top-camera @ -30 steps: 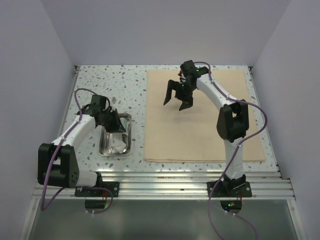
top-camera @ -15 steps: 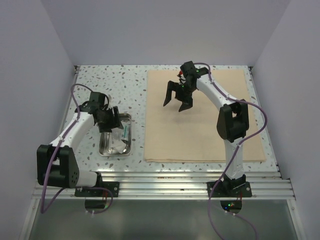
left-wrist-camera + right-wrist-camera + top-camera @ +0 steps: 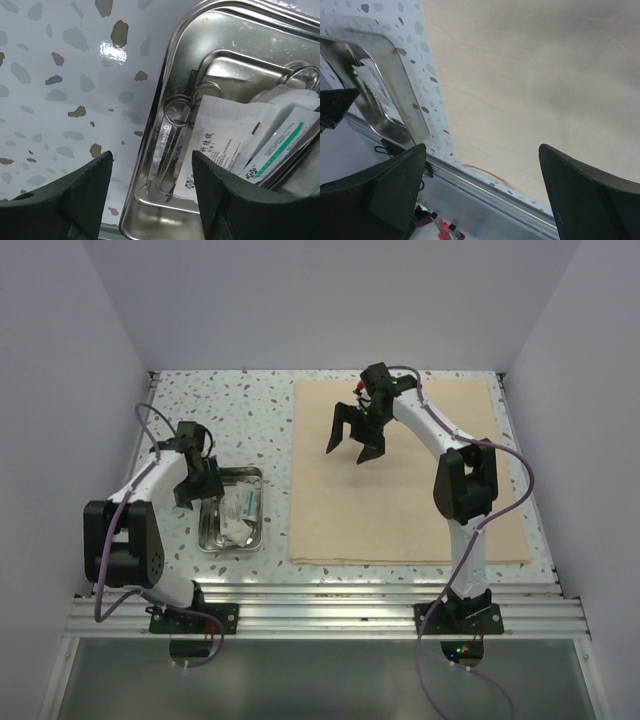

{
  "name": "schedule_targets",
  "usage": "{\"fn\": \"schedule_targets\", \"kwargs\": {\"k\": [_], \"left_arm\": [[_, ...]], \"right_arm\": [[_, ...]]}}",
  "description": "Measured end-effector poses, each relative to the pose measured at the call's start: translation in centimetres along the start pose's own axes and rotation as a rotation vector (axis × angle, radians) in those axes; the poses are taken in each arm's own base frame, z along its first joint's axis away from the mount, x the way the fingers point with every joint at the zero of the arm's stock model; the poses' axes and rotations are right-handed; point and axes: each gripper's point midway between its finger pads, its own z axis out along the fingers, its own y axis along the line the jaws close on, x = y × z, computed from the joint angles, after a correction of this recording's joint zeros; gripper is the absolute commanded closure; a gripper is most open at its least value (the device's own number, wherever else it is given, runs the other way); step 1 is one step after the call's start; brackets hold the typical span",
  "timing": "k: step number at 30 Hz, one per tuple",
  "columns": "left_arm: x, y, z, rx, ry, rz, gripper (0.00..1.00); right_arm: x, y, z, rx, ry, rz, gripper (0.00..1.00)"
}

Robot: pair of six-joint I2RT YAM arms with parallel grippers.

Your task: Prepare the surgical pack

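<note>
The shiny steel tray (image 3: 230, 548) sits on the speckled table, left of the big beige cloth (image 3: 400, 480). The left wrist view shows what lies in the tray (image 3: 165, 85): metal scissors (image 3: 170, 145) along its left wall, a white printed packet (image 3: 225, 135), a clear packet with a green stripe (image 3: 282, 147) and white gauze (image 3: 292, 95). Another instrument's finger rings (image 3: 305, 75) show at the far right. My left gripper (image 3: 195, 485) hangs open over the tray's left rim, holding nothing. My right gripper (image 3: 355, 435) is open above the cloth (image 3: 530, 75), empty.
The aluminium rail (image 3: 330, 605) runs along the table's near edge, just past the cloth's front edge (image 3: 485, 172). White walls close in the table at the left, back and right. The right wrist view catches the tray (image 3: 402, 85) at its left.
My left gripper has opened and let the green-striped packet drop into the tray. It then drew back to the left, off the tray's middle. The right arm has not moved.
</note>
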Motion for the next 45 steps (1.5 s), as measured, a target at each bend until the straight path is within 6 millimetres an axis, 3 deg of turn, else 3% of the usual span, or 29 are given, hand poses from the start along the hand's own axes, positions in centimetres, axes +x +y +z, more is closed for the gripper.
{"fn": "schedule_targets", "kwargs": {"k": [5,7,15,17,28,36,40,45], "left_arm": [[0.4,1.3,2.0,-0.036,0.063,-0.001,0.58],[0.6,1.8,2.8,-0.043,0.087,-0.005,0.62],[0.5,1.0,4.3,0.005,0.146,0.012,0.85],[0.4,0.7,4.3,0.027,0.149,0.010,1.00],[-1.0,-0.8,3.6,0.121,0.134,-0.002,1.00],[-2.6,-1.5,1.0,0.162,0.050,-0.034,1.00],[-3.8,-3.0,-0.7,0.204,-0.001,-0.021,1.00],[-5.3,-8.3,-3.6,0.276,-0.071,0.104,1.00]], "right_arm": [[0.1,0.0,0.0,-0.005,0.006,-0.004,0.01],[0.2,0.1,0.0,-0.008,0.008,-0.007,0.01],[0.3,0.2,0.1,-0.020,0.016,-0.010,0.01],[0.3,0.2,0.1,-0.020,0.019,-0.011,0.01],[0.5,-0.4,1.3,-0.011,0.047,0.003,0.01],[1.3,-1.6,1.1,0.023,0.059,0.022,0.01],[2.4,-3.3,-0.7,0.073,0.046,0.049,0.01],[1.7,-4.6,-5.0,0.100,-0.064,0.076,0.01]]}}
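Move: The steel tray is next: its left rim runs straight beneath the left fingers, about 4 cm down, and the tray's middle lies some 7 cm to the right, 2 cm back and 5 cm below. In it, the white packet is roughly 6 cm right and 3 cm back, the teal-striped packet about 10 cm right and 1 cm back. The cream cloth's middle is some 48 cm right and 6 cm ahead. From the right hand the tray is about 28 cm left, 14 cm back and 11 cm lower. The tray's left rim is pinched by the left hand, which sinks about 4 cm over it while its fingers close, eases a little forward, then lifts some 9 cm and carries the tray right and forward towards the cloth, the wrist tilting slightly. Late on, the right hand, still wide open, shifts about 6 cm right and a bit back, dipping before it rises. ##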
